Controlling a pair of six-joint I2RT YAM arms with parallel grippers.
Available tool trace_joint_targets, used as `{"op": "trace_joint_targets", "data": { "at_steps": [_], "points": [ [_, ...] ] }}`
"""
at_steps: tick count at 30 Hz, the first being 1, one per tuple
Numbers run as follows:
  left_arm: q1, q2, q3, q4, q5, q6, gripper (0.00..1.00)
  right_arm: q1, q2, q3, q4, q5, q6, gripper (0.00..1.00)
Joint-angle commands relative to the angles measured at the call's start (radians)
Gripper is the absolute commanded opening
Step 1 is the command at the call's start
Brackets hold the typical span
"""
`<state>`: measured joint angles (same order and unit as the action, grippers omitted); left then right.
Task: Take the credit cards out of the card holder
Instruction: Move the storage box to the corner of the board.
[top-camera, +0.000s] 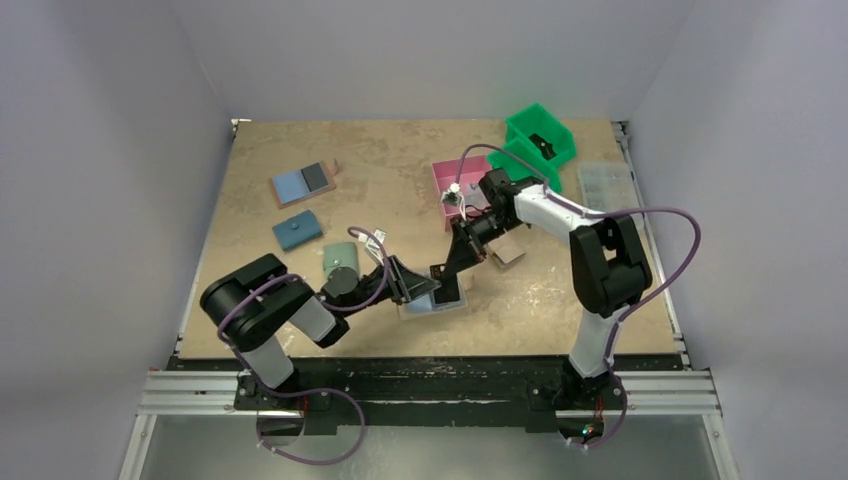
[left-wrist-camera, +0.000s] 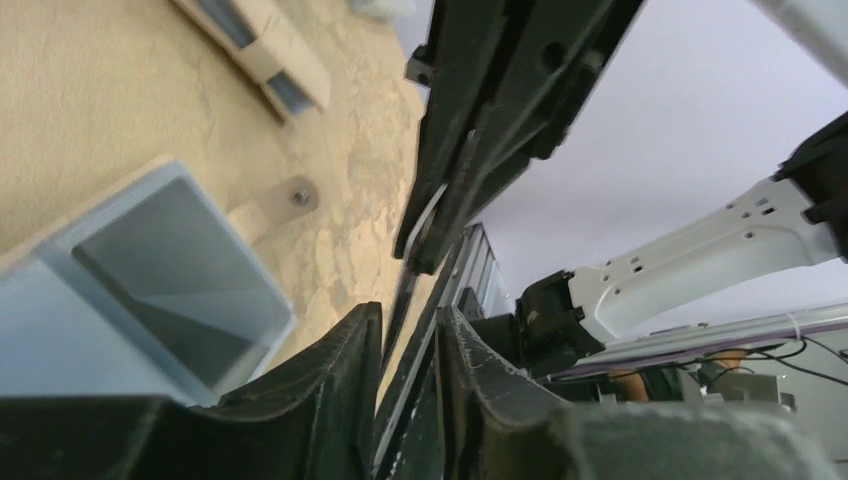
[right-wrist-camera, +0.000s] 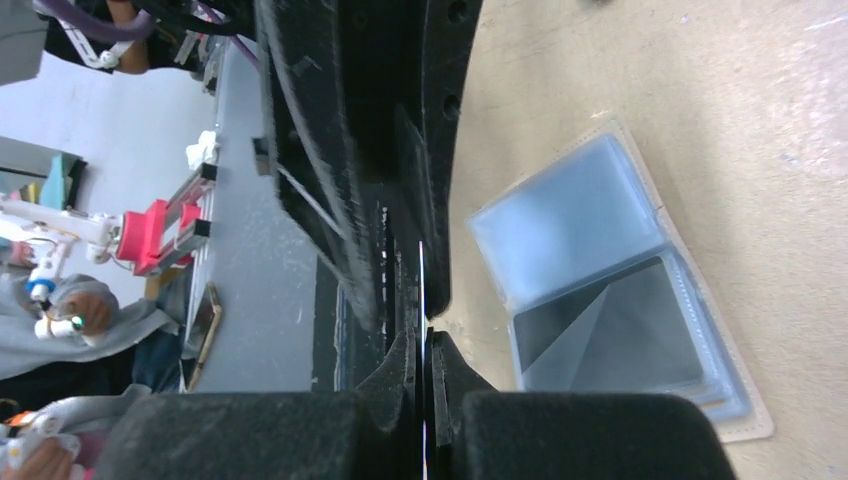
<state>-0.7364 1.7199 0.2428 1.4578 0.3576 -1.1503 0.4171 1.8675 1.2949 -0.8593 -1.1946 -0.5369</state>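
Observation:
The card holder (top-camera: 418, 309) lies open on the table near the front, its pale blue and dark grey panels up (right-wrist-camera: 600, 290) (left-wrist-camera: 150, 280). A thin dark credit card (right-wrist-camera: 421, 280) (left-wrist-camera: 420, 372) stands edge-on just above it, between the two grippers. My right gripper (top-camera: 446, 268) (right-wrist-camera: 422, 340) is shut on the card's far end. My left gripper (top-camera: 424, 286) (left-wrist-camera: 412, 312) straddles the near end with its jaws slightly apart, and a gap shows beside the card. The right gripper's fingers (left-wrist-camera: 470, 130) show just ahead in the left wrist view.
Three other holders lie at the back left: blue and black (top-camera: 303, 183), teal (top-camera: 297, 231) and pale green. A tan wallet (top-camera: 510, 250) lies under the right arm. A pink tray (top-camera: 455, 180), green bins (top-camera: 540, 135) and a clear box (top-camera: 607, 185) stand at the back right.

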Motion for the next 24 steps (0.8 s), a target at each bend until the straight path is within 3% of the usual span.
{"op": "trace_joint_targets", "data": {
  "at_steps": [1,5,9,13,17,24],
  "points": [
    [0.016,-0.204,0.006,-0.092,-0.073,0.079,0.37,-0.047,-0.063,0.076,-0.096,0.04,-0.131,0.0],
    [0.056,-0.467,0.062,-0.558,-0.156,0.217,0.61,-0.131,-0.185,0.097,-0.07,0.117,-0.138,0.0],
    [0.069,-0.697,0.182,-0.993,-0.328,0.353,0.97,-0.23,-0.235,0.19,-0.041,0.241,-0.123,0.0],
    [0.093,-0.809,0.211,-1.099,-0.392,0.388,0.99,-0.347,-0.192,0.382,-0.002,0.375,-0.111,0.0],
    [0.12,-0.798,0.235,-1.119,-0.373,0.387,0.99,-0.457,-0.112,0.544,0.091,0.509,-0.057,0.0],
    [0.127,-0.681,0.328,-1.148,-0.362,0.426,0.99,-0.507,0.015,0.561,0.418,0.788,0.091,0.0]
  ]
}}
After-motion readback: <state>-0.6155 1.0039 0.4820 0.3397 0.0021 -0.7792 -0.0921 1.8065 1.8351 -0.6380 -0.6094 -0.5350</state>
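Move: The far green box, with black cards inside, lies about 33 cm ahead of the right hand, 25 cm to its right and 8 cm lower. The near green box is some 22 cm ahead and 19 cm right, the pink box about 17 cm ahead and 6 cm right, and the open card holder roughly 5 cm back and 2 cm left. From the left hand the far green box is about 36 cm ahead, 27 cm right. Right hand carries black card some 35 cm forward-right, rising, towards far green box; left one opens, retreating left-forward. ##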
